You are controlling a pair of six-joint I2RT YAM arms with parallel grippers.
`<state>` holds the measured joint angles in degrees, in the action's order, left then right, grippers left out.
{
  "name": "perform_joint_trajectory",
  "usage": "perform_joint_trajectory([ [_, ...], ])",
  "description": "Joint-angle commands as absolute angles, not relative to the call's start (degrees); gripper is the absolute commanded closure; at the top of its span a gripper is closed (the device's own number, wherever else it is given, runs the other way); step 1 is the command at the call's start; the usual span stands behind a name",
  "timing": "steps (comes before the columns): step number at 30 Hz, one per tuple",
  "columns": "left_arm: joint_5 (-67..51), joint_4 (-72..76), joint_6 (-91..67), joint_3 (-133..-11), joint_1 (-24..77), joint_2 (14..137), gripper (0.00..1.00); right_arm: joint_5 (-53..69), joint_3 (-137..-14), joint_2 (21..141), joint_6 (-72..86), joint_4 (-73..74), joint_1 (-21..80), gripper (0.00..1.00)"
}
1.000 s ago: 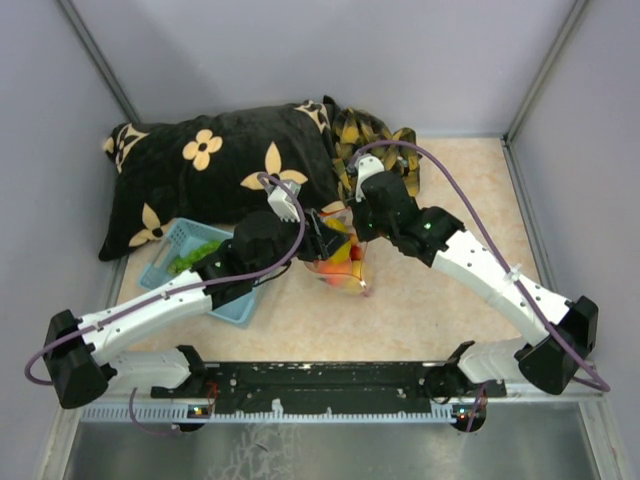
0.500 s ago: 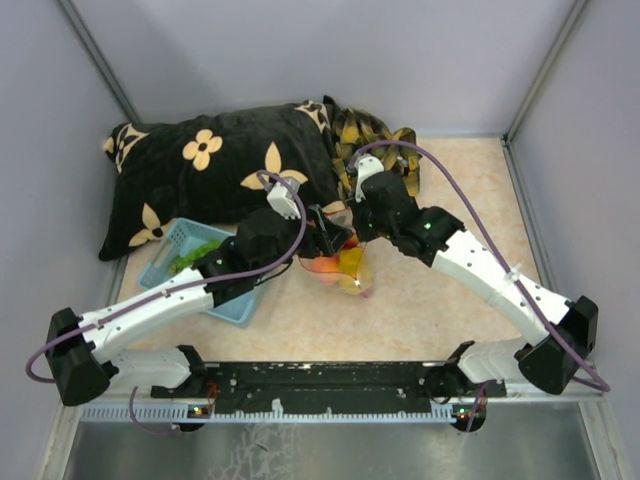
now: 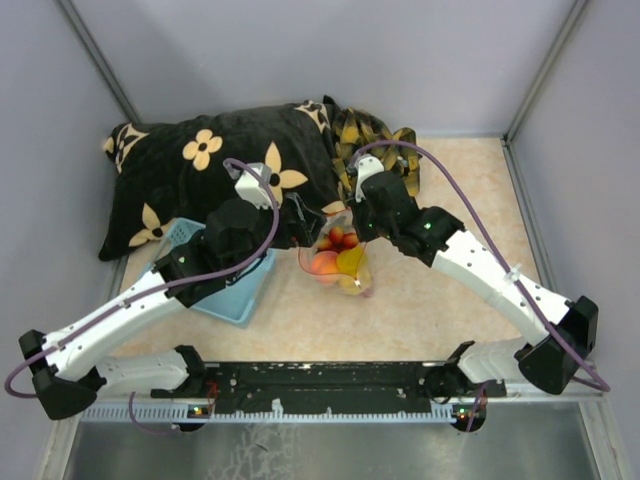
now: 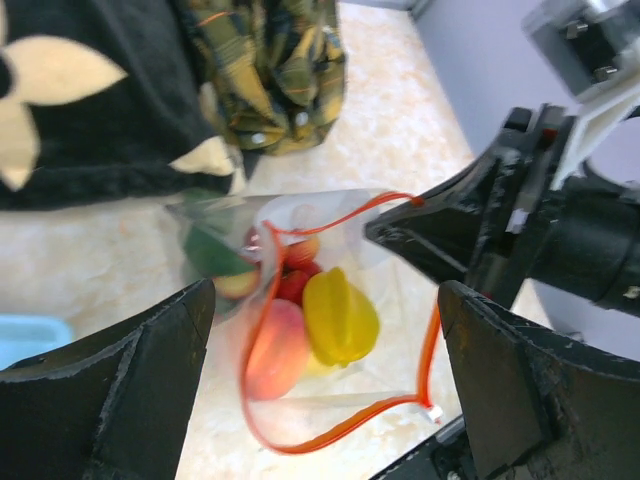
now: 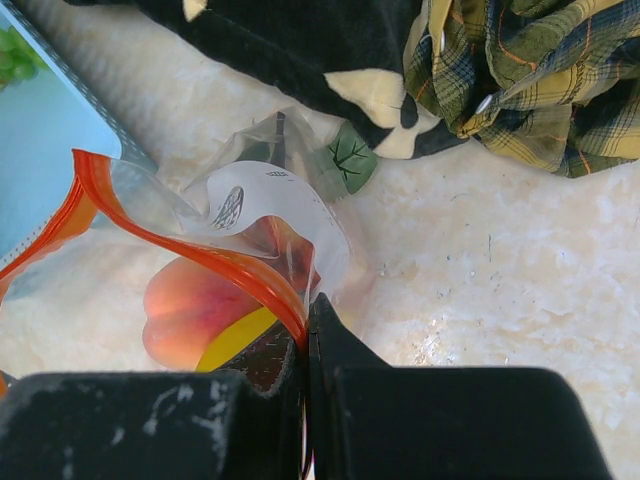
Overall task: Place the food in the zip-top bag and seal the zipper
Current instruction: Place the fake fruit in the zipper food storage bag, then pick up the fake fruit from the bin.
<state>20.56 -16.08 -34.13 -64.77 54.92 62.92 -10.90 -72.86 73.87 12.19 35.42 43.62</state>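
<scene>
The zip-top bag (image 3: 338, 262) lies on the table with its mouth held open. Its red-orange zipper (image 4: 262, 330) forms a wide loop. Food sits inside: a peach (image 4: 272, 352), a yellow piece (image 4: 340, 315), red berries (image 4: 290, 283) and a green leaf (image 4: 212, 250). My right gripper (image 5: 307, 312) is shut on the zipper's strip at the bag's far corner, also visible as the right gripper (image 3: 362, 228) from above. My left gripper (image 4: 325, 295) is open, with nothing between its fingers, hovering left of the bag's mouth; from above the left gripper (image 3: 298, 228) is over the pillow's edge.
A light-blue basket (image 3: 228, 295) with green pieces lies under my left arm. A black flowered pillow (image 3: 200, 170) and a plaid cloth (image 3: 378, 135) lie along the back. Grey walls close in the left, back and right sides.
My left gripper has opened wide and drawn back to the left, away from the bag's mouth. The right gripper has kept its hold on the zipper.
</scene>
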Motion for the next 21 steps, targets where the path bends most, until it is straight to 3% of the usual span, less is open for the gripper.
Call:
perform_joint_trajectory([
  [1, 26.8, -29.8, -30.4, -67.6, 53.7, 61.3, 0.01, -11.6, -75.0, 72.8, 12.1, 33.2, 43.2, 1.0],
  [9, 28.1, -45.7, -32.8, -63.5, 42.7, 57.1, 0.01, -10.8, -74.0, 72.5, 11.4, 31.6, 43.2, 1.0],
  [21, 17.1, -40.6, -26.8, -54.6, 15.3, 61.8, 0.01, -9.1, -71.4, 70.9, 10.1, 29.1, 43.3, 1.0],
])
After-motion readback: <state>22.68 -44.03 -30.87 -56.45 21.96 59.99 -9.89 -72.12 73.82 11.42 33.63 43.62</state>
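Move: The green grapes lie in the blue basket about 30 cm to the left hand's left, some 5 cm ahead and 28 cm below. The basket's middle is roughly 25 cm left, 2 cm ahead and 29 cm below; the filled zip-top bag stands close on the other side, about 7 cm to the right, 2 cm ahead and 25 cm below. From the right hand, the grapes are some 38 cm left, 2 cm ahead and 20 cm below. The green grapes draw the empty left hand away from the bag: it swings quickly left by some 22 cm, level at first, then sinking about 14 cm as it comes in over the basket. On the way the wrist turns counter-clockwise and tips the fingers about 30 degrees further down; they stay wide open and touch nothing. The right hand stays put, still pinching the bag's rim. ##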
